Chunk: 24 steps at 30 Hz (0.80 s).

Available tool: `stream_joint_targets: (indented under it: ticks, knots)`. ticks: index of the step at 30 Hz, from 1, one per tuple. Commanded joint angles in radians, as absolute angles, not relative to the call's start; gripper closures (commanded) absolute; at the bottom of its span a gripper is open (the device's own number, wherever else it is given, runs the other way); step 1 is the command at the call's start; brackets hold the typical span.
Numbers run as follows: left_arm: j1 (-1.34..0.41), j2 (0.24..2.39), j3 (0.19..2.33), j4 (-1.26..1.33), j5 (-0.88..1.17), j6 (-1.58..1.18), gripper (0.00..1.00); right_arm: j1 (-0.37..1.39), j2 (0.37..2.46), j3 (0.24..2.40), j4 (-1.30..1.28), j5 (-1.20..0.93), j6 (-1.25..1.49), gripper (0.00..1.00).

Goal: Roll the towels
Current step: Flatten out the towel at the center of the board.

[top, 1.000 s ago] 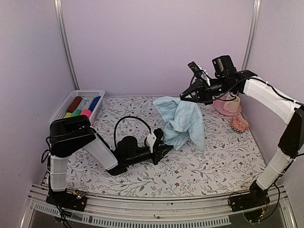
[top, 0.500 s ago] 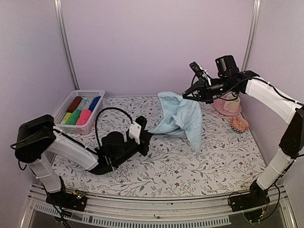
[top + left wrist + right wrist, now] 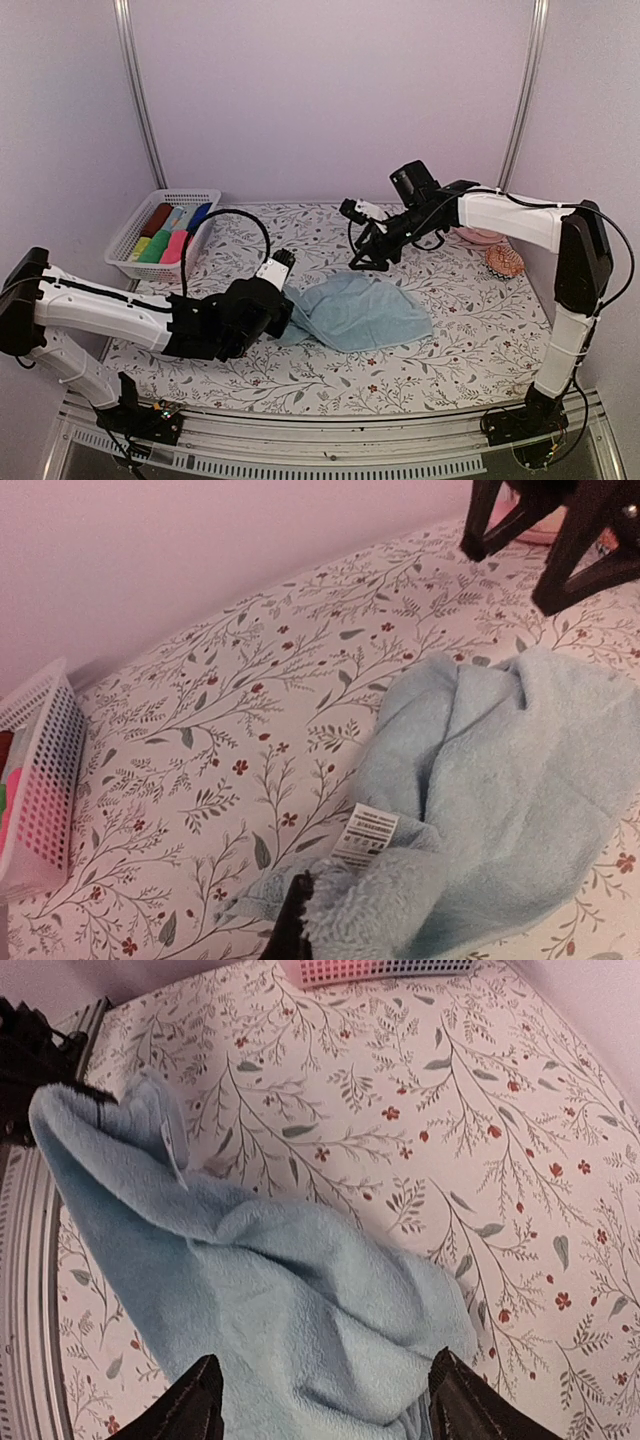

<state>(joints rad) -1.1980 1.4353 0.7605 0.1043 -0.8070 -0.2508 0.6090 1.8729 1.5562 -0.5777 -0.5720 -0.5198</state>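
The pale blue towel (image 3: 358,312) lies crumpled and spread on the flowered table, its white label (image 3: 365,832) near the left corner. My left gripper (image 3: 283,318) is shut on that left corner, and terry cloth bunches around its dark fingertip (image 3: 292,920). My right gripper (image 3: 365,256) hovers open just over the towel's far edge, nothing between its fingers (image 3: 195,1412). In the right wrist view the towel (image 3: 280,1300) fills the space below the jaws. A bright pink roll (image 3: 177,244) lies in the basket.
A white mesh basket (image 3: 128,232) with several coloured rolls stands at the back left. A pink dish (image 3: 478,237) and a small orange-pink object (image 3: 505,262) sit at the back right. A metal rail runs along the near table edge.
The right gripper opened, let go of the towel and dropped low toward the table. The towel fell from hanging to lying spread out. The left gripper pulled its corner to the left.
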Motion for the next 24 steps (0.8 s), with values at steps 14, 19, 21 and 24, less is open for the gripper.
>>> stream_joint_targets:
  ticks: [14,19,21,24]
  knots:
    - [-1.214,1.379,0.739,-0.189,-0.943,-0.449,1.00,0.540,1.362,0.781,-0.470,-0.287,-0.995,0.25]
    - [-1.215,1.365,0.733,-0.191,-0.945,-0.460,1.00,0.538,1.357,0.675,-0.369,-0.176,-0.929,0.25]
    - [-1.214,1.368,0.737,-0.186,-0.948,-0.456,1.00,0.538,1.360,0.657,-0.328,-0.130,-0.912,0.26]
    - [-1.214,1.373,0.746,-0.190,-0.954,-0.449,1.00,0.538,1.375,0.650,-0.304,-0.100,-0.890,0.28]
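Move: The right hand, open and empty, has the towel's near right corner about 10 cm back, 14 cm to its right and 17 cm below. The patterned bowl lies some 12 cm ahead and 34 cm right of that hand, with the pink plate about 13 cm beyond the bowl. The left hand holds the towel's left end up; from it the same corner is some 30 cm right, 3 cm ahead and 14 cm down, the basket 33 cm left and 33 cm ahead. Still pinching the towel's left end, the left hand draws it about 5 cm to the left and a little down, turning slightly counter-clockwise. Meanwhile the right hand sweeps some 17 cm right, sinking steadily and coming back towards its base for the first half, and tips its open fingers about 30 degrees steeper until they stand close over the near right corner; no grip there yet. ##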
